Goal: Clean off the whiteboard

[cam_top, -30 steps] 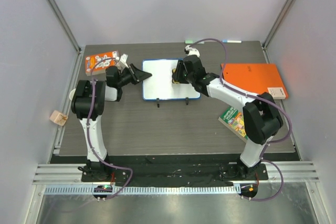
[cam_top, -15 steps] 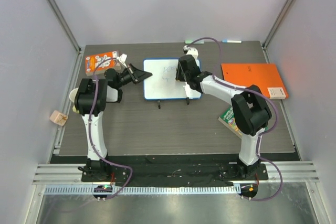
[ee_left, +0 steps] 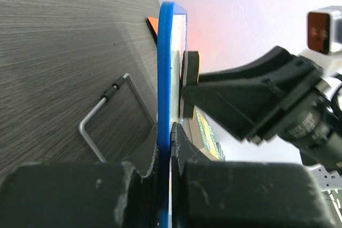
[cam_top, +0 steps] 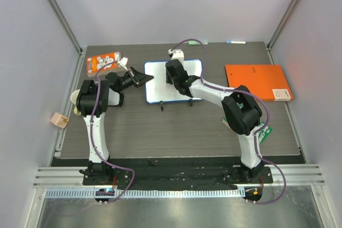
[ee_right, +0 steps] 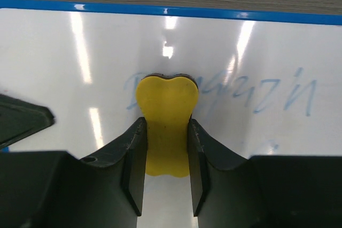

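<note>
The whiteboard [cam_top: 157,89], white with a thin blue frame, stands at the back middle of the table. My left gripper [cam_top: 143,78] is shut on its left edge; in the left wrist view the blue frame [ee_left: 164,68] runs edge-on between the jaws of the left gripper [ee_left: 170,148]. My right gripper [cam_top: 173,73] is shut on a yellow eraser [ee_right: 166,97], which presses flat on the board's face. Faint blue scribbles [ee_right: 267,97] run to the right of the eraser. The right gripper [ee_right: 166,126] grips the eraser by its lower half.
An orange folder [cam_top: 256,81] lies at the right. An orange packet [cam_top: 103,62] sits at the back left, and a green book [cam_top: 262,132] shows beside the right arm. A marker [cam_top: 235,41] lies along the back edge. The board's wire foot [ee_left: 104,116] rests on the table.
My left gripper closed on the board's left edge. The right gripper slid the eraser leftward across the board, from its right part to near the middle.
</note>
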{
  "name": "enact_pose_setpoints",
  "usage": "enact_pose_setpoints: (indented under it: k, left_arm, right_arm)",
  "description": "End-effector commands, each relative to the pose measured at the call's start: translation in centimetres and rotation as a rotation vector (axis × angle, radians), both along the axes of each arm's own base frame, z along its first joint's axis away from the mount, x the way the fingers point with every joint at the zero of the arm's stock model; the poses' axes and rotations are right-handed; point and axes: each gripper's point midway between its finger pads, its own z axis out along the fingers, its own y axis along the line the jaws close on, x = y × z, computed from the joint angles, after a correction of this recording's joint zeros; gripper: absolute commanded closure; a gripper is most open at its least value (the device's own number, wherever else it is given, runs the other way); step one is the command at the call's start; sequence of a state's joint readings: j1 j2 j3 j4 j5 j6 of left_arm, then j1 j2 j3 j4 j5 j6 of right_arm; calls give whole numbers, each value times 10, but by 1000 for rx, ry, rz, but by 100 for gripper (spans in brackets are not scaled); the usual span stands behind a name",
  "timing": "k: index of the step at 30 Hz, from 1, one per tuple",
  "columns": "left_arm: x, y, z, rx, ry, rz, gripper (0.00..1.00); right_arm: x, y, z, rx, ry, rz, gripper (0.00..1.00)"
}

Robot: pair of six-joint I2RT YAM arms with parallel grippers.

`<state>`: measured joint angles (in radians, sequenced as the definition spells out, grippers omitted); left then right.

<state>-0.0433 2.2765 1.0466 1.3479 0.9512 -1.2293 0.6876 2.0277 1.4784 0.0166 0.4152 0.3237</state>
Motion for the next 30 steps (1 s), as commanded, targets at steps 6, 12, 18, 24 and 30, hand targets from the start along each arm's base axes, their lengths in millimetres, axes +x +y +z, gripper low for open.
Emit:
enact_pose_setpoints:
  k: [6, 12, 18, 24, 30]
  left_arm:
    - [-1, 10, -2, 41, -183, 16, 100]
    - [-2, 10, -1, 29, -182, 10, 100]
    - [-2, 10, -2, 29, -179, 10, 100]
    - [-1, 10, -3, 27, -177, 6, 100]
    - [-1, 10, -2, 26, -179, 4, 100]
  right_arm:
    - [-33, 19, -61, -87, 163, -18, 99]
    - [-28, -36, -64, -162, 162, -191, 98]
    - [-8, -103, -56, -128, 152, -303, 99]
    - [-9, -85, -61, -72, 159, -164, 99]
    - [-49, -2, -83, -58, 201, 51, 99]
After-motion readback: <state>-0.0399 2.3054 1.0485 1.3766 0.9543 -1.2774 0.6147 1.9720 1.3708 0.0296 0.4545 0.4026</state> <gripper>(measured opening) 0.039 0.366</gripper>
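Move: The blue writing to be wiped is centred about 4 cm to the right of the right hand's eraser, some 1 cm farther out and 2 cm higher up the slanted whiteboard. Fainter lower marks sit about 6 cm right, level in reach and 1 cm down; the board's right edge is roughly 15 cm right, level in reach and height. From the left hand at the board's left edge, the writing is around 13 cm right, 2 cm out and 2 cm up. Sideways across the board's face: the right hand, keeping its grip on the yellow eraser and its pad against the surface, wipes about 3 cm left, then sweeps some 10 cm right over the writing and starts back left, sinking about 1 cm. The wrist swings some 15 degrees clockwise on the rightward stroke, then partly back. The left fingers stay pinched on the board's left edge, holding it. ##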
